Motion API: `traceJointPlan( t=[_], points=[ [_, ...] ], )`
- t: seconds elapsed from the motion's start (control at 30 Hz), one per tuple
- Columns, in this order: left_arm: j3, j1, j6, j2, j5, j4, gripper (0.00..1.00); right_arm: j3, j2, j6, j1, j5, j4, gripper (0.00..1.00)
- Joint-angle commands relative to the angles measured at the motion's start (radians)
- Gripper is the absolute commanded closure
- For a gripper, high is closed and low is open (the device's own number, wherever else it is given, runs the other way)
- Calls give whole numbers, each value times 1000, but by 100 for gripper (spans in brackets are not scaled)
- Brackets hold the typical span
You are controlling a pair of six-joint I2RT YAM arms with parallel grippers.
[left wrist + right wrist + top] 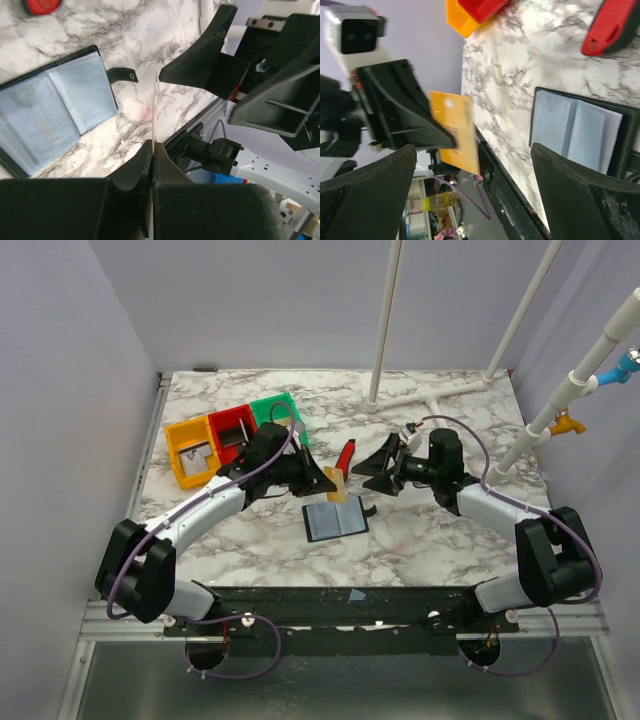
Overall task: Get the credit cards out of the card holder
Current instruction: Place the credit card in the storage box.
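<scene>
The card holder (335,522) lies open and flat on the marble table, bluish-grey pockets up; it also shows in the wrist views (50,120) (580,132). My left gripper (328,480) (152,145) is shut on one tan-gold credit card (337,486), held upright above the table just beyond the holder. That card appears edge-on in the left wrist view (155,107) and face-on in the right wrist view (452,130). My right gripper (372,470) (475,190) stands open just right of the card, with nothing between its fingers. The pockets' contents are not clear.
A red-and-black tool (346,454) (615,25) lies behind the two grippers. Orange (190,452), red (232,433) and green (275,412) bins stand in a row at the back left. White pipe posts (385,325) rise at the back right.
</scene>
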Motion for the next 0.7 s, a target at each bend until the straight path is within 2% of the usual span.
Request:
traceJointPlan(
  t=[0.0, 0.27, 0.67],
  points=[
    [77, 47, 114, -62, -123, -153, 100, 20, -19, -94, -2, 75, -159, 0],
    [248, 185, 228, 13, -260, -302, 100, 15, -32, -115, -2, 83, -188, 0],
    [616, 289, 310, 335, -360, -424, 100, 1, -86, -138, -2, 116, -239, 0]
  ],
)
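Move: The left hand already pinches the credit card; the green storage box lies about 20 cm ahead of it, 13 cm to its left and 14 cm below. The red box stands about 14 cm left of the green one and 2 cm nearer, the utility knife 10 cm ahead and 6 cm right of the hand, the card holder 7 cm back and 3 cm right. From the right hand, the green box is 18 cm ahead, 25 cm left. The left hand carries the pinched card some 16 cm forward and 11 cm left, rising slightly, towards the green box. ##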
